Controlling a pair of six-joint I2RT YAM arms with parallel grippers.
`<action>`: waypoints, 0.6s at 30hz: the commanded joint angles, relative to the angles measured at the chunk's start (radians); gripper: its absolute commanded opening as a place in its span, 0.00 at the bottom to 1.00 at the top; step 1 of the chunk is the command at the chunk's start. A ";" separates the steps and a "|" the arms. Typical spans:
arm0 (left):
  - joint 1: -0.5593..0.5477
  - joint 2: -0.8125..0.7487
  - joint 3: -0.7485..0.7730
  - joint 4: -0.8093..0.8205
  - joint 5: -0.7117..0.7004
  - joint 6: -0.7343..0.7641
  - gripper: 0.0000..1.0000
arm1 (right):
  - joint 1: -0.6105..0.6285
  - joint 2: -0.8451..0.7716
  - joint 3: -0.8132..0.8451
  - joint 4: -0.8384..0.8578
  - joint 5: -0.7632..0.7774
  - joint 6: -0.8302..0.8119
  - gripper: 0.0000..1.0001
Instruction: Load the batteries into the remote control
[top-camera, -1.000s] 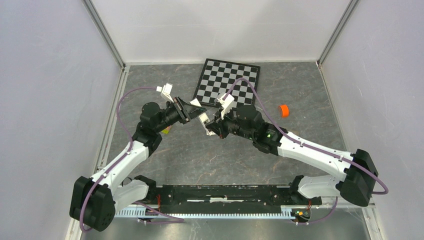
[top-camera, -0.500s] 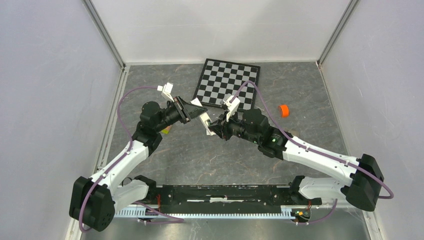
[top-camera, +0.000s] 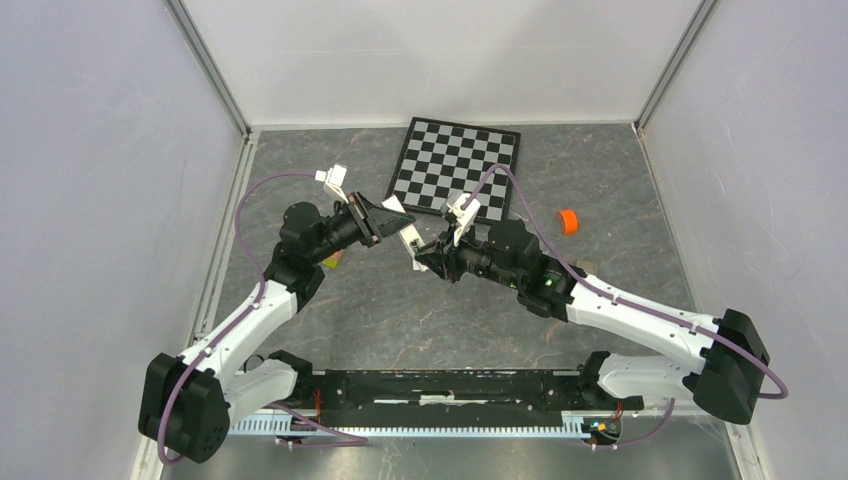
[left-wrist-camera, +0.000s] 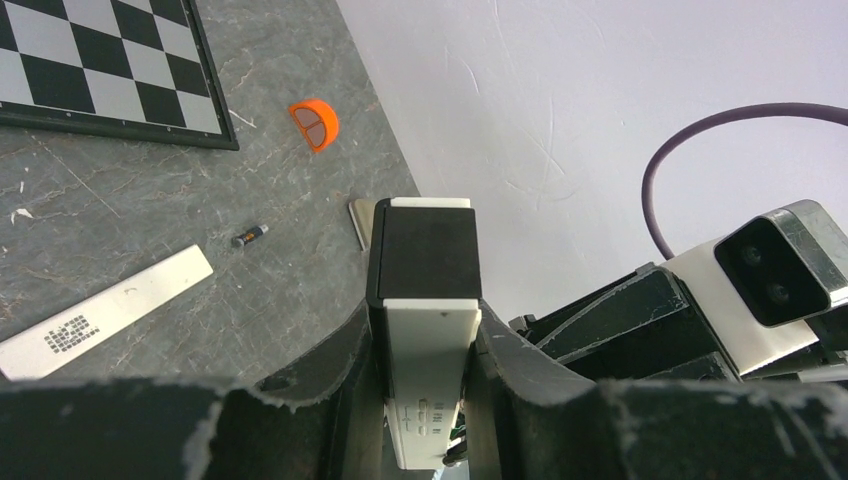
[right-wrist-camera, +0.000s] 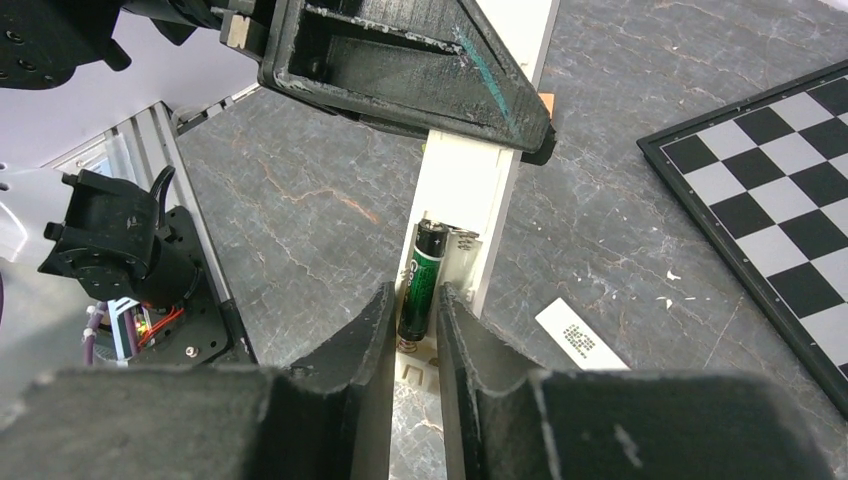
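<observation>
My left gripper (left-wrist-camera: 425, 322) is shut on the remote control (left-wrist-camera: 430, 350), a white handset with a dark screen end, held above the table mid-scene (top-camera: 409, 243). In the right wrist view the remote control (right-wrist-camera: 470, 190) shows its pale back. One green-black battery (right-wrist-camera: 425, 278) lies in the recess against a spring. My right gripper (right-wrist-camera: 413, 300) stands narrowly open, with its fingertips on either side of that battery's near end. In the top view my right gripper (top-camera: 427, 255) faces the left gripper (top-camera: 385, 220). Another small battery (left-wrist-camera: 250, 236) lies on the grey floor.
A checkerboard (top-camera: 455, 165) lies at the back. An orange cap (top-camera: 568, 221) sits to its right. A long cream strip with printed marks (left-wrist-camera: 100, 310) lies flat on the table. A yellow-green item (top-camera: 333, 260) shows under the left arm. Side walls close in.
My right arm has drawn back a little to the right and its jaws have parted. The left arm and the remote control have stayed put.
</observation>
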 joint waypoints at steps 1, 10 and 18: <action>-0.010 -0.008 0.076 0.106 0.069 -0.090 0.02 | -0.003 0.009 -0.014 -0.057 0.023 -0.038 0.24; -0.011 -0.012 0.070 0.109 0.068 -0.065 0.02 | -0.003 -0.041 -0.004 -0.055 0.072 -0.006 0.55; -0.010 -0.021 0.045 0.195 0.053 -0.077 0.02 | -0.005 -0.098 0.026 -0.035 0.082 0.054 0.67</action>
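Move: Just ahead of the right fingertips lies the green battery, already in the remote's bay, about 1 cm forward of that hand, 2 cm to its left and level with it. From the left hand, which still grips the remote, the battery sits about 6 cm back, 3 cm right and 3 cm below. A long white strip lies on the table some 22 cm under the right hand, about 4 cm to its right; a loose dark battery lies roughly 20 cm right and 4 cm back, at table height. Opening from a narrow gap to well over half wide, the right fingers come away from around the green battery as the right hand draws up about 2 cm and about 1 cm back from the bay. The left hand keeps its grip on the remote and late on lifts it about 1.5 cm. ##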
